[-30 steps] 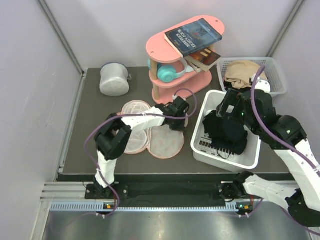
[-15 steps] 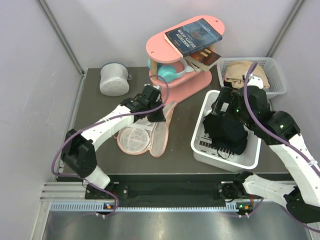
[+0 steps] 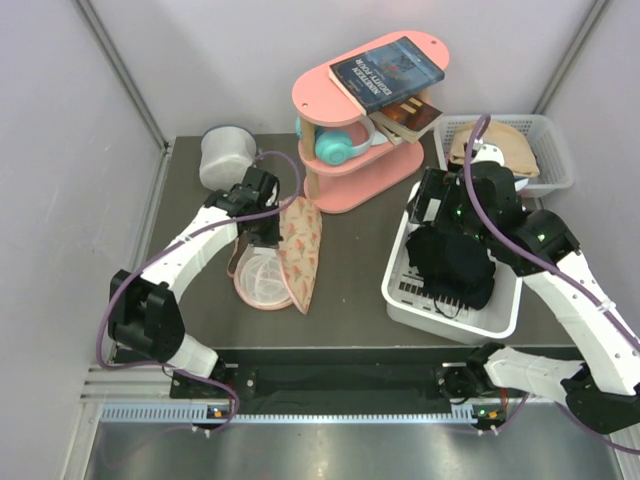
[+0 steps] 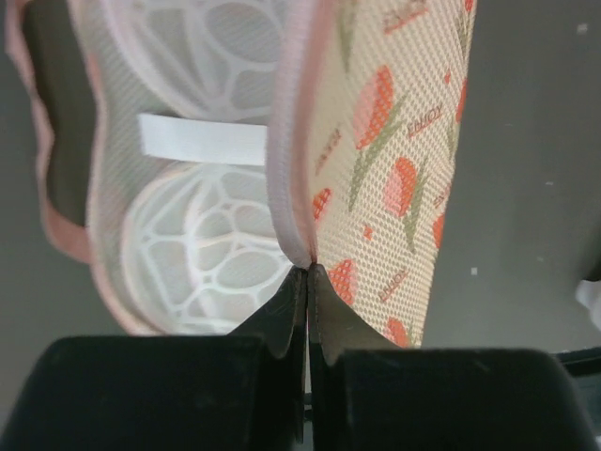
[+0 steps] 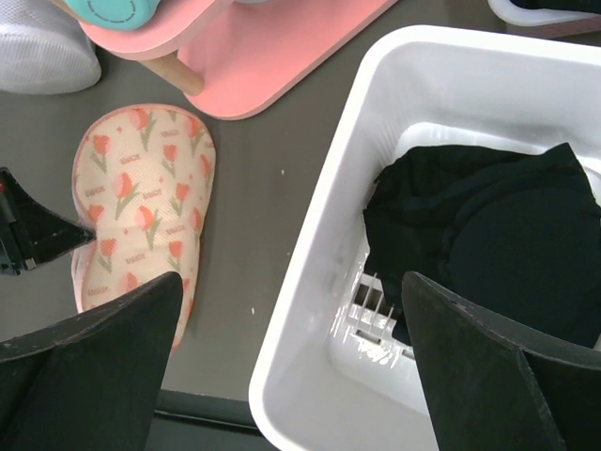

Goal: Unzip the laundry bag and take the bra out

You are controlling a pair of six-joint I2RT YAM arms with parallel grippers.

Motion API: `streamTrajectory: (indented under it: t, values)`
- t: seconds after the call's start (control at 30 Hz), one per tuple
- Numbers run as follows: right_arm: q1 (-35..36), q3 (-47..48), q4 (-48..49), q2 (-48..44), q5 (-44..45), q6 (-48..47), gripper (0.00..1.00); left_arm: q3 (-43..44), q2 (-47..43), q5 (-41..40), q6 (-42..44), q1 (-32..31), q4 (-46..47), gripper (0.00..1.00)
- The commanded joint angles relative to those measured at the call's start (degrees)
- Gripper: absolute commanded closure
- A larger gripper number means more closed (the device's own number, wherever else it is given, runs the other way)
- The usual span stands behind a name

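Observation:
The laundry bag (image 3: 301,250) lies open on the dark table. Its tulip-print flap (image 4: 394,141) stands up on edge, and the mesh half with a white plastic cage (image 4: 202,249) lies flat to its left. My left gripper (image 4: 307,272) is shut on the flap's pink piped rim; it sits about midway along the bag's length. The black bra (image 3: 455,265) lies in the white bin (image 3: 400,290). My right gripper (image 5: 291,376) hangs open over the bin's left wall, with nothing between its fingers. The flap (image 5: 141,207) shows to its left.
A pink two-tier shelf (image 3: 360,180) with books and teal headphones stands at the back centre. A white-grey cylindrical container (image 3: 226,158) sits back left. A white slotted basket (image 3: 555,150) holding a beige garment is back right, behind the bin.
My left arm has swung left and back, dragging the bag with it and lifting the printed flap up on edge. The right arm drew back slightly over the bin.

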Motion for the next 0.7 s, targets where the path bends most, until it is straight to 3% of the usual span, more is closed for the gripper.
streamTrajectory:
  t: [0.0,0.47,0.67]
  values:
    - [-0.73,1.52,3.21,0.20,-1.76,-1.08,0.00,2.39,-2.10,-7.33,5.31,2.72,-4.58,1.00]
    - [-0.73,1.52,3.65,0.73,-2.90,-1.26,0.00,2.56,2.64,-14.82,17.70,7.55,-3.10,1.00]
    - [-0.73,1.61,3.74,0.82,-3.43,-1.96,0.00,4.67,5.10,-15.95,19.04,8.52,-2.56,1.00]
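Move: Under the left hand, which still pinches the free edge of the raised lid, the laundry bag's open, empty base has its middle about 5 cm to the left, 1 cm nearer the robot and 8 cm below; its strap lies some 13 cm left and 1 cm back. The mesh bin stands roughly 24 cm ahead and 13 cm left, the pink shelf about 21 cm ahead and 21 cm right. From the right hand, the base lies about 40 cm left, 4 cm ahead and 27 cm lower. Folding the lid shut, the left hand carries its pinched edge about 10 cm to the left across the bag's base towards the strap side, quicker at first and easing off, and sinks only slightly near the end. The wrist rolls some 20 degrees so the fingertips swing out to the left; the fingers stay shut on the edge. ##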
